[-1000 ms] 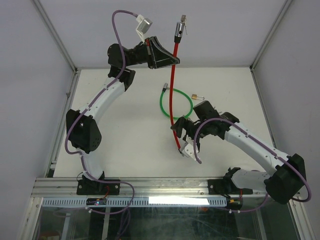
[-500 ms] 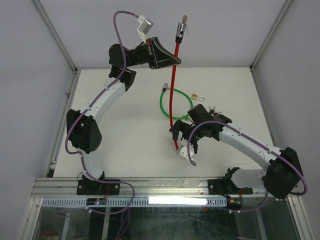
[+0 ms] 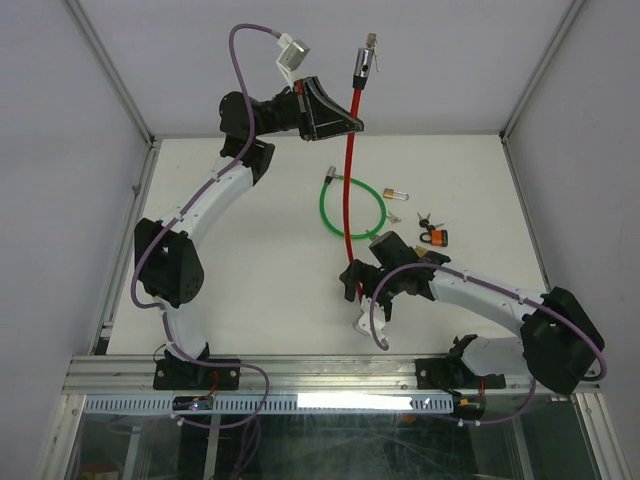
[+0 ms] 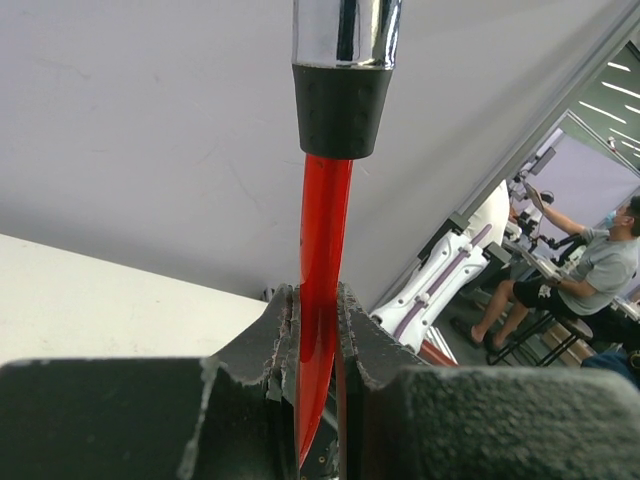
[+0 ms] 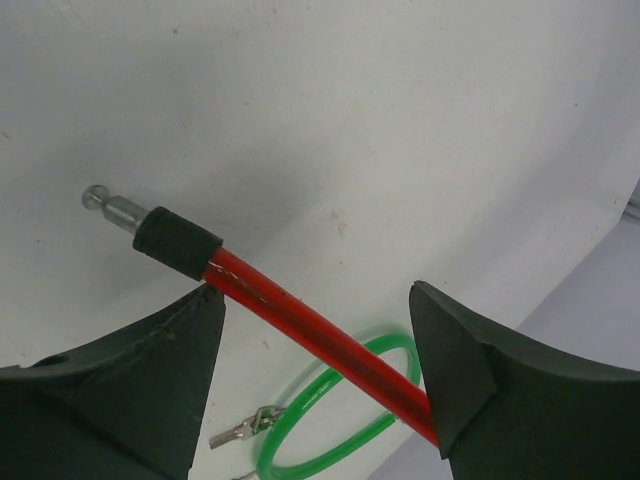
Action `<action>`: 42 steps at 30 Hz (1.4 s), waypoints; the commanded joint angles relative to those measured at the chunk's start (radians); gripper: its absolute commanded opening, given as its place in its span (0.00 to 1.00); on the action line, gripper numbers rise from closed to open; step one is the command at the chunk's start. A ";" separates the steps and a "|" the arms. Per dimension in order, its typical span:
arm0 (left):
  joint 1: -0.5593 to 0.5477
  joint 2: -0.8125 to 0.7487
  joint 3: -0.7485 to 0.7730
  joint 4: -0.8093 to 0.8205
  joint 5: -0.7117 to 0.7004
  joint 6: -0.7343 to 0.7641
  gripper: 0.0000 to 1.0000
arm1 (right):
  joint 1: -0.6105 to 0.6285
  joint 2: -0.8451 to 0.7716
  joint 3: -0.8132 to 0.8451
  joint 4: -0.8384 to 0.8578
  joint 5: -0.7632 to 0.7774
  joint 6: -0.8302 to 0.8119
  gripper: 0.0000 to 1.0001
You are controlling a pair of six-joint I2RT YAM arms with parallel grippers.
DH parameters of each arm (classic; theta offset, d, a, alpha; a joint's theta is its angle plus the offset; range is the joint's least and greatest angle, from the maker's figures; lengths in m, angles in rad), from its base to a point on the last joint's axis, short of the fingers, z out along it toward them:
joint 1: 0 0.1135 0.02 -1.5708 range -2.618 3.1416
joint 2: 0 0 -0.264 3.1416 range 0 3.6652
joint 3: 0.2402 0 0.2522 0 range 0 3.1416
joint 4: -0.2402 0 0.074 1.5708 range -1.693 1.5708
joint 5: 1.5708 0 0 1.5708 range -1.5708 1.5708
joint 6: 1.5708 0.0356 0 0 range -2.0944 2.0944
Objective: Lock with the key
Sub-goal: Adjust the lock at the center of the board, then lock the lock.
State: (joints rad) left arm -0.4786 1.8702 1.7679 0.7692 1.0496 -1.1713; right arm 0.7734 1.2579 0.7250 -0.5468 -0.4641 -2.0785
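Note:
A red cable lock (image 3: 347, 190) hangs from my raised left gripper (image 3: 338, 122), which is shut on the cable (image 4: 318, 330) just below the chrome and black lock head (image 4: 343, 70). That head (image 3: 360, 62) stands above the gripper with what looks like a key (image 3: 372, 42) at its top. The cable's lower end, a black cap (image 5: 176, 245) with a metal pin (image 5: 104, 203), lies near the table. My right gripper (image 5: 318, 295) is open and straddles the red cable (image 5: 300, 322) behind the cap; its left finger (image 5: 150, 380) is close under the cable.
A green cable loop (image 3: 350, 205) lies mid-table with a small key (image 5: 240, 432) beside it. A brass padlock (image 3: 395, 192), an orange padlock (image 3: 434, 237) and loose keys (image 3: 425, 217) lie to the right. Enclosure walls stand behind and at the sides.
My right arm has come down toward the table at the cable's lower end, uncovering the orange padlock and keys, and its jaws have narrowed a little. The left arm holds still.

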 commanded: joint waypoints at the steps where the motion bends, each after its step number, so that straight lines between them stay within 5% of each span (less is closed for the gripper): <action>1: -0.009 -0.025 0.002 0.079 -0.036 -0.054 0.00 | 0.006 -0.014 -0.081 0.178 -0.015 -0.571 0.76; 9: -0.008 -0.041 -0.035 0.112 -0.028 -0.061 0.00 | 0.006 -0.019 -0.240 0.498 -0.099 -0.571 0.71; 16: -0.005 -0.072 -0.071 0.146 -0.022 -0.071 0.00 | 0.005 -0.019 -0.335 0.717 -0.181 -0.567 0.54; 24: 0.008 -0.166 -0.193 0.229 -0.033 -0.100 0.00 | -0.002 0.058 -0.413 1.106 -0.249 -0.469 0.54; 30: 0.014 -0.244 -0.271 0.286 -0.056 -0.114 0.00 | 0.002 0.251 -0.469 1.492 -0.360 -0.444 0.54; 36: 0.016 -0.274 -0.302 0.311 -0.065 -0.128 0.00 | 0.038 0.656 -0.456 2.170 -0.439 -0.346 0.55; 42: 0.025 -0.277 -0.335 0.389 -0.074 -0.178 0.00 | 0.083 0.740 -0.436 2.188 -0.435 -0.391 0.41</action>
State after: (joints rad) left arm -0.4694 1.6436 1.4429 1.0519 1.0462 -1.2785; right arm 0.8238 1.9877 0.2928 1.4330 -0.8799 -2.1048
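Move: The free end of the red cable, black ferrule and metal pin, hangs about 6 cm below the right hand's point and some 3 cm to its right, hardly 1 cm back. The green cable's loop is centred roughly 26 cm ahead and 3 cm right of that hand, the orange padlock about 18 cm ahead and 27 cm right, both 10 cm below. From the left hand, the red free end lies around 42 cm lower, 14 cm back and 5 cm right. The left hand keeps its pinch high on the red cable, sinks a little, then draws it back about 6 cm and some 3.5 cm left while rising again. The right hand dips, then sweeps about 9 cm left and slightly back with the cable, bringing its fingertips closer to the ferrule; it turns some 55 degrees until the fingers point left, almost level, and roughly halves their opening around the cable, without shutting. ##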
